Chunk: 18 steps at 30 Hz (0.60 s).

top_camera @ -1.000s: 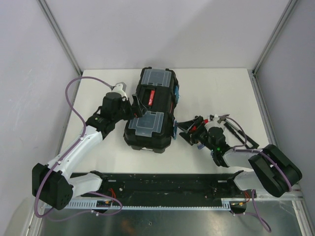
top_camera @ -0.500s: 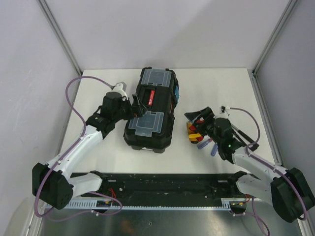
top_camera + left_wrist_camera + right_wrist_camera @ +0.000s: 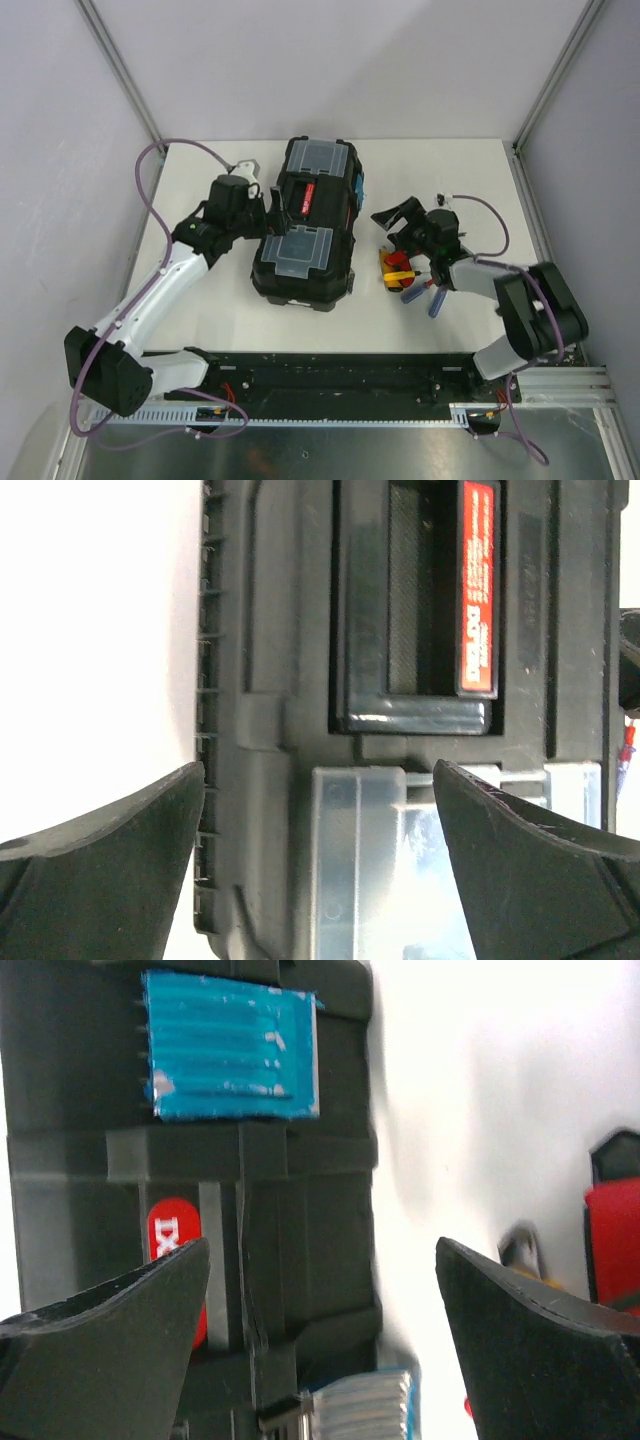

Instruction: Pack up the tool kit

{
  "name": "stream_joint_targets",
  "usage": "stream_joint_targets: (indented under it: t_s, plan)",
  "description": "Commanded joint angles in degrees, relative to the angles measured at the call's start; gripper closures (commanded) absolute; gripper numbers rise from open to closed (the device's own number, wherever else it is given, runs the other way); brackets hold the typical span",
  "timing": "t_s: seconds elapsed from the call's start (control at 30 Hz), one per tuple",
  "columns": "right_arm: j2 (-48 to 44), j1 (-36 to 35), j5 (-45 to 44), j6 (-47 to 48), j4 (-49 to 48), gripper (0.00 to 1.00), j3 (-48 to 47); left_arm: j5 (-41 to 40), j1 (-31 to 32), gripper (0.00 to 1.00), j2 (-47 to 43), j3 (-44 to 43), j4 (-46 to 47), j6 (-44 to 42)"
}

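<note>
The tool kit's black toolbox lies shut mid-table, with two clear lid compartments, a red-marked handle and a blue latch. My left gripper is open at the box's left edge. In the left wrist view its jaws straddle the corner of a clear compartment without touching it. My right gripper is open, right of the box and facing its latch side, with nothing between its fingers. Small screwdrivers lie loose on the table under it: red and yellow ones and two blue ones.
A black rail runs along the table's near edge over the arm bases. Metal frame posts and grey walls close in the left, right and back. A red tool part shows at the right wrist view's edge.
My right gripper moved away from the screwdriver pile toward the back of the table, leaving the screwdrivers on the table. The left gripper shifted slightly farther along the box's edge.
</note>
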State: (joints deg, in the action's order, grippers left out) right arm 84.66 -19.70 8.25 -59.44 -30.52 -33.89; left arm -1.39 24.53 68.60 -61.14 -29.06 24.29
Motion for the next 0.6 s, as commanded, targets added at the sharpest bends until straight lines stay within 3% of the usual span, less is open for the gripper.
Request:
stream_joint_targets:
  t_s: [0.0,0.17,0.27,0.47,0.57]
  plan:
    - [7.8,2.32,8.03,-4.22,-16.67,0.01,-5.83,-3.02,-2.44,0.0,2.4,-7.52,-5.69,-3.46]
    - [21.37,3.75,12.26,-12.48,-30.25,0.01,-11.82,-2.75,-5.81,0.01,7.01,-14.92,-4.66,-4.19]
    - [28.07,3.89,13.59,-16.82,-36.14,0.01,-15.47,1.59,-6.89,0.01,9.41,-18.01,-3.57,-4.82]
    - [34.27,3.5,14.64,-17.45,-38.59,0.01,-19.96,7.78,-7.14,0.0,13.94,-20.86,0.4,-4.52]
    - [37.61,3.35,16.8,-19.81,-45.14,0.01,-21.64,10.02,-7.11,0.01,16.24,-21.33,1.24,-4.67]
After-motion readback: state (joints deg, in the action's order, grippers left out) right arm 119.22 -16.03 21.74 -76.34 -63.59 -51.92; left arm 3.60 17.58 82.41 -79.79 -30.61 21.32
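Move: The upper blue latch on the tool kit box's right side lies about 11 cm ahead of the right hand, 6 cm to its left, roughly level. The already released lower latch is some 13 cm back and 7 cm left; the red pliers lie 5 cm to the right, hardly farther out or back, 10 cm below. From the left hand, the upper latch is roughly 12 cm ahead, 15 cm right and 8 cm below. Towards the upper blue latch, the right hand travels forward about 10 cm and some 4 cm left, easing in at the end with its fingers still wide open and no touch visible, while the wrist rolls about 20 degrees, left side rising. Open too, the left hand goes about 7 cm forward and 5 cm up along the lid's left part, swinging out left and partly back. ##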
